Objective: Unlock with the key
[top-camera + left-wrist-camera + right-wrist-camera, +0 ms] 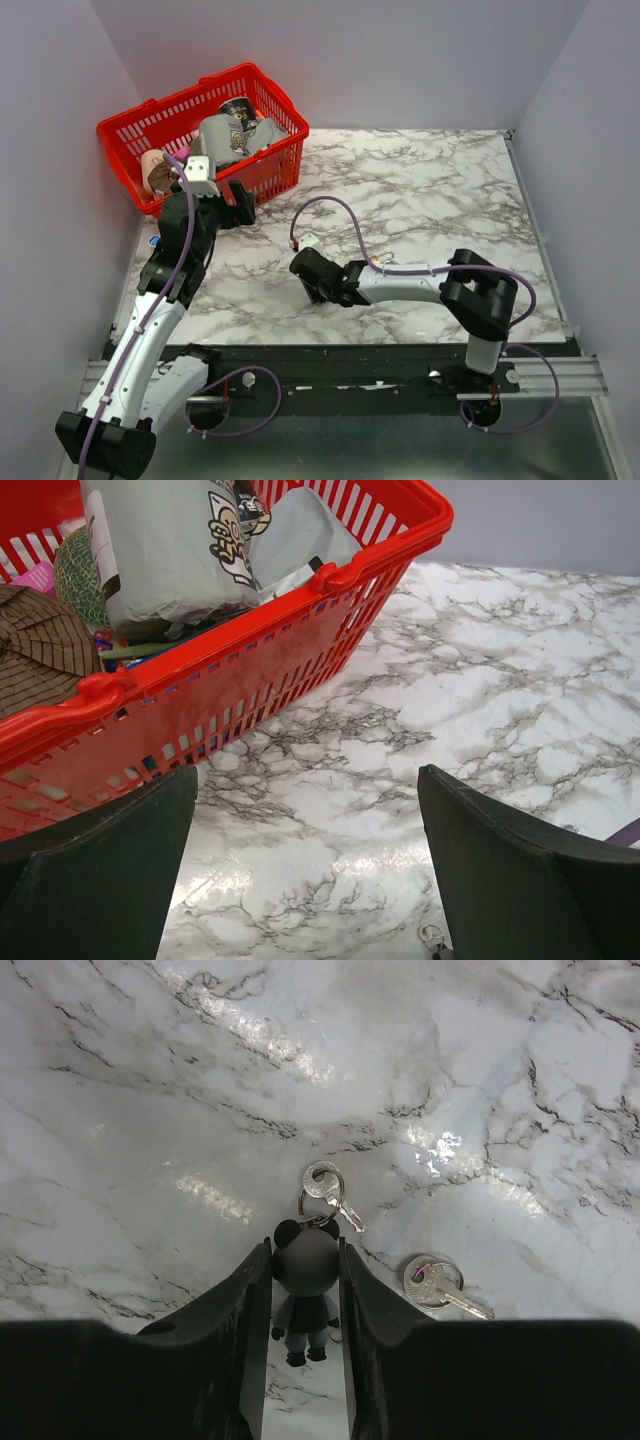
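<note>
In the right wrist view a small silver key (pixel 328 1188) lies on the marble table, joined by a ring to a grey and black panda charm (pixel 305 1265). My right gripper (pixel 305 1250) has both fingers pressed against the panda's head, low over the table near its middle (pixel 303 264). A second silver key (pixel 440 1288) on its own ring lies just to the right, outside the fingers. My left gripper (pixel 307 776) stands wide open over bare marble beside the red basket, holding nothing.
A red plastic basket (pixel 268 160) with several packets and cloth items stands at the back left, its wall (pixel 250 680) close to my left fingers. A small metal ring (pixel 432 936) lies by the left gripper's right finger. Walls close in the table on three sides.
</note>
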Controlling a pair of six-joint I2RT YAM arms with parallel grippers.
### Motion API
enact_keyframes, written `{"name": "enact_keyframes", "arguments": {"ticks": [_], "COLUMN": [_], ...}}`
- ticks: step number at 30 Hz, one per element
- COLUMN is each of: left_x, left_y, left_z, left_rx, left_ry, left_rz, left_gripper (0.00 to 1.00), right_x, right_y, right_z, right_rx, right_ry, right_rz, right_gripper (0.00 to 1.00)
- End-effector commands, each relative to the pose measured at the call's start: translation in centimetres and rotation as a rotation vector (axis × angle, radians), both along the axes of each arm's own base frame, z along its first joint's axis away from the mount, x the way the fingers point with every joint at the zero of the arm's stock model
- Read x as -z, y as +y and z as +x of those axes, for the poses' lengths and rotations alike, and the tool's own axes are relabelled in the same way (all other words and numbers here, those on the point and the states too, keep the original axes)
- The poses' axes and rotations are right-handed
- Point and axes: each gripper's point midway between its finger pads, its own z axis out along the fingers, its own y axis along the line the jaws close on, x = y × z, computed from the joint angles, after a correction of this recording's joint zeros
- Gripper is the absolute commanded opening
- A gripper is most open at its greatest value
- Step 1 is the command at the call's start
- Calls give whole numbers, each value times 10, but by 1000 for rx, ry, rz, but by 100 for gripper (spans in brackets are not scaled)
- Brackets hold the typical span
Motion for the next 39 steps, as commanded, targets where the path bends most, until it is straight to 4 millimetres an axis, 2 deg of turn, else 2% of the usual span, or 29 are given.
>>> {"name": "enact_keyframes", "arguments": {"ticks": [1, 2, 4, 8, 9, 11, 12, 13, 16, 17, 18, 19, 20, 22, 26, 27, 30, 31, 33, 34, 39], "left_x": [0, 1, 1, 0, -2, -2, -3, -5, -10, -10, -12, -13, -15, -17, -19, -18, -23, -30, -28, -29, -22], "left_y": [-3, -3, -5, -13, -15, -28, -31, -37, -70, -79, -97, -104, -112, -127, -143, -146, -159, -162, -169, -171, -177], "left_z": [-3, -2, -3, -4, -5, -8, -9, -10, -22, -26, -40, -44, -50, -65, -85, -90, -113, -121, -138, -142, -142], "left_rx": [14, 14, 29, 79, 96, 169, 192, 223, 416, 471, 590, 637, 690, 798, 925, 958, 1098, 1138, 1224, 1235, 1242], "left_ry": [-4, -3, -4, -19, -27, -38, -41, -53, -90, -94, -103, -116, -132, -150, -178, -177, -198, -227, -235, -246, -230], "left_rz": [-9, -7, -4, 5, 2, -8, -9, -14, -30, -40, -57, -60, -63, -66, -78, -86, -126, -144, -159, -160, -142], "left_gripper": [99, 99, 99, 99, 99, 99, 99, 99, 99, 99, 99, 99, 99, 99, 99, 99, 99, 99, 99, 99, 99], "right_x": [9, 8, 7, -2, -11, -15, -20, -33, -46, -58, -63, -67, -82, -87, -113, -128, -144, -160, -172, -184, -216], "right_y": [4, 3, 1, -1, 0, -4, -3, -2, -3, -4, -4, -6, -8, -14, -30, -34, -45, -47, -51, -54, -59], "right_z": [2, 3, 3, 2, 4, 3, 5, 5, 0, -1, -4, -5, -7, -14, -26, -31, -42, -44, -50, -53, -66], "right_rx": [8, 13, 18, 5, -6, -26, -51, -68, -149, -173, -211, -223, -236, -286, -368, -403, -447, -462, -483, -490, -532], "right_ry": [33, 32, 28, 21, 9, 0, -1, -8, 17, 6, 11, 12, 0, 50, 96, 89, 103, 75, 71, 52, 27], "right_rz": [9, 10, 12, 49, 76, 86, 107, 144, 207, 233, 247, 256, 288, 336, 427, 461, 481, 507, 539, 563, 635], "right_gripper": [14, 6, 1, 1, 1, 1, 1, 1, 1, 1, 1, 1, 1, 1, 1, 1, 1, 1, 1, 1, 1]}}
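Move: The bear keychain with its key is already pinched in my right fingers, on the table. From my right hand, a loose key lies about 4 cm right and 1 cm ahead, the small padlock roughly 12 cm right and 6 cm ahead, and the big padlock some 18 cm right and 2 cm ahead. From my open left hand the keychain is about 16 cm right, 9 cm back and 26 cm below. I keep my right grip on the bear and lift it some 20 cm off the table, easing a little right and back while the fingers swing up out of their steep downward point to aim leftward at my other hand. Meanwhile my left hand, fingers still wide open, sweeps right and back about 20 cm at nearly the same height, turning some 65 degrees clockwise to face the keychain without reaching it. ##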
